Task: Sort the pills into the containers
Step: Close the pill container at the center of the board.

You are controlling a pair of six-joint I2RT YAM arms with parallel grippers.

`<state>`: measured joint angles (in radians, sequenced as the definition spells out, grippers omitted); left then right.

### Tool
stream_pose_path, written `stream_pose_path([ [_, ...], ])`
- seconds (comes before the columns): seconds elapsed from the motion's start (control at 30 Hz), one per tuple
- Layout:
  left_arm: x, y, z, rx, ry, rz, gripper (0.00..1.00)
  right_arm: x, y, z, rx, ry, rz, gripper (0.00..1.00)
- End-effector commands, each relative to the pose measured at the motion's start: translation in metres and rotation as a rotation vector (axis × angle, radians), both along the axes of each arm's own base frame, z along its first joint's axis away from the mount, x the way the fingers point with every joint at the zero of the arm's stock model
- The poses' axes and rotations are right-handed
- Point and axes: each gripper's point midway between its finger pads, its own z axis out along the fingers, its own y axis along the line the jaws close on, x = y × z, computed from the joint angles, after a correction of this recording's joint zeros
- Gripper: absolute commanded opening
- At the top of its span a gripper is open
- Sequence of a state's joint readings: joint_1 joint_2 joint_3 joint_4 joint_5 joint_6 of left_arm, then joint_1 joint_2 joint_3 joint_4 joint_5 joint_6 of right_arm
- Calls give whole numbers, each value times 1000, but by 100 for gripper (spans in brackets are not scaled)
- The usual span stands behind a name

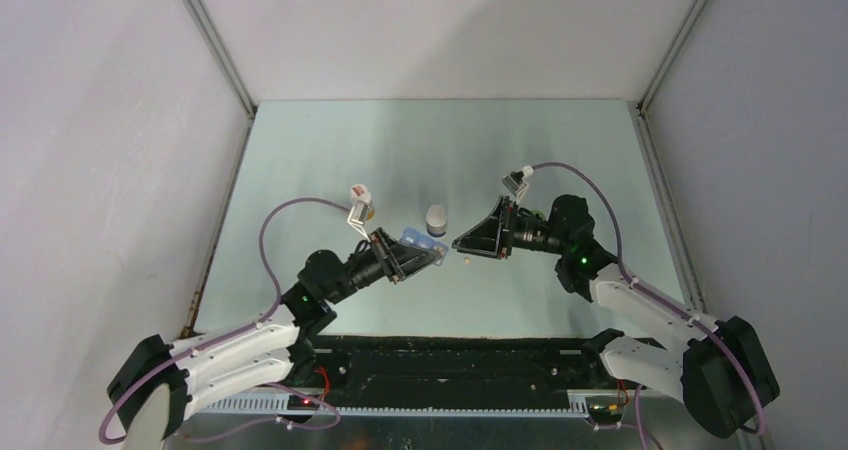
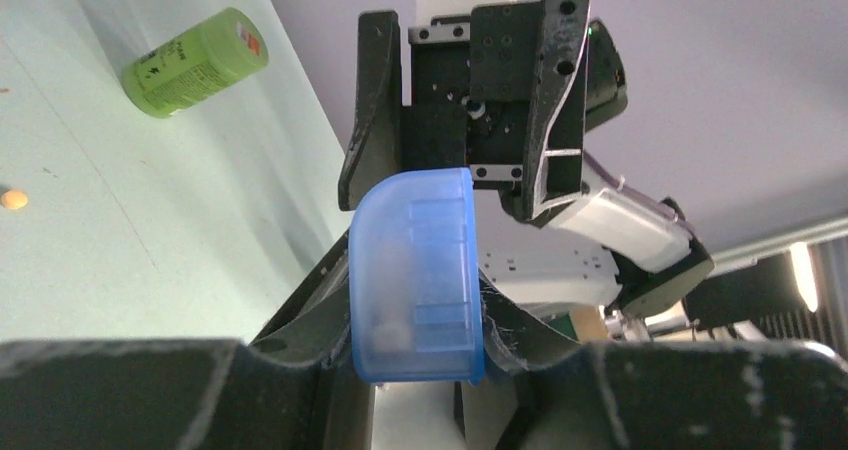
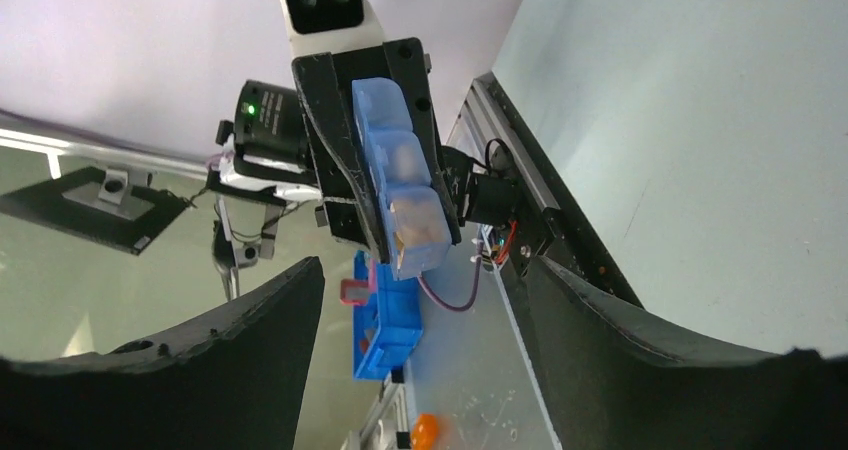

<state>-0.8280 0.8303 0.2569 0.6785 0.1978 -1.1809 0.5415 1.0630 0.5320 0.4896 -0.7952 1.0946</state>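
My left gripper [image 1: 425, 253] is shut on the translucent blue pill box [image 2: 415, 275], gripping its sides and holding it above the table. In the right wrist view its row of containers [image 3: 400, 185] points toward me, and pale yellowish contents show through two of them. My right gripper [image 1: 468, 242] faces the box end-on from close by, open wide with nothing between its fingers [image 3: 250, 360]. One small orange pill [image 1: 467, 262] lies on the table below the two grippers; it also shows as pill [image 2: 13, 199] and as a blurred pill [image 3: 425, 430].
A white-capped bottle [image 1: 437, 218] stands just behind the grippers. A green round bottle [image 2: 195, 62] stands upright just behind the right gripper. A blue plastic bin [image 3: 385, 320] sits beyond the table's near rail [image 1: 440, 360]. Walls close in the table on three sides.
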Motion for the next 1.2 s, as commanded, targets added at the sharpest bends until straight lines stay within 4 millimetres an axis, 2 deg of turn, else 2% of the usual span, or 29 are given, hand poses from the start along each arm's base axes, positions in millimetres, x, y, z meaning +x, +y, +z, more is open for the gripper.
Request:
stream_pose_path([
  [0.0,-14,-6,30,5,-127,-104,0,-14,3,20,-12,-137,90,77],
  [0.07,-17,-7,33,9,-139,-122,0,-15,5,20,-14,-134,103,73],
  [0.23,-24,-9,39,1,-160,-166,0,-15,10,24,10,-137,114,53],
  [0.37,-28,-11,41,-10,-159,-199,0,-16,14,30,38,-143,126,47],
  [0.47,-29,-13,44,-26,-161,-213,0,-16,16,29,39,-135,133,47],
  [0.73,-31,-13,47,-42,-164,-222,0,-19,19,29,52,-126,164,26],
  [0.83,-29,-11,50,-55,-167,-212,0,-24,21,26,51,-115,195,23],
  [0.97,-32,-10,57,-81,-180,-221,0,-31,23,17,32,-100,231,29],
  [1.07,-34,-10,58,-88,-183,-229,0,-34,24,19,56,-89,247,29],
  [1.17,-35,-10,58,-92,-186,-234,0,-36,24,24,77,-84,265,24],
])
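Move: The pill container is already in the left hand's fingers, its middle within about 1 cm of that hand, slightly ahead and to the right. From the open right hand the container's middle lies about 4 cm left and 1 cm ahead, at the same height. Well below, on the board, the white-capped bottle stands roughly 16 cm ahead and 3 cm left of the right hand. The green bottle stands about 17 cm ahead and 18 cm right of it. The pill container stays gripped in the left hand, which draws it back about 2.5 cm, drifting a little right and up and turning some 10 degrees clockwise. The right hand eases back about as far, while coming left and slightly up and turning counter-clockwise. It closes its wide-open fingers onto the container's near end compartment, pinching it from above and below. ##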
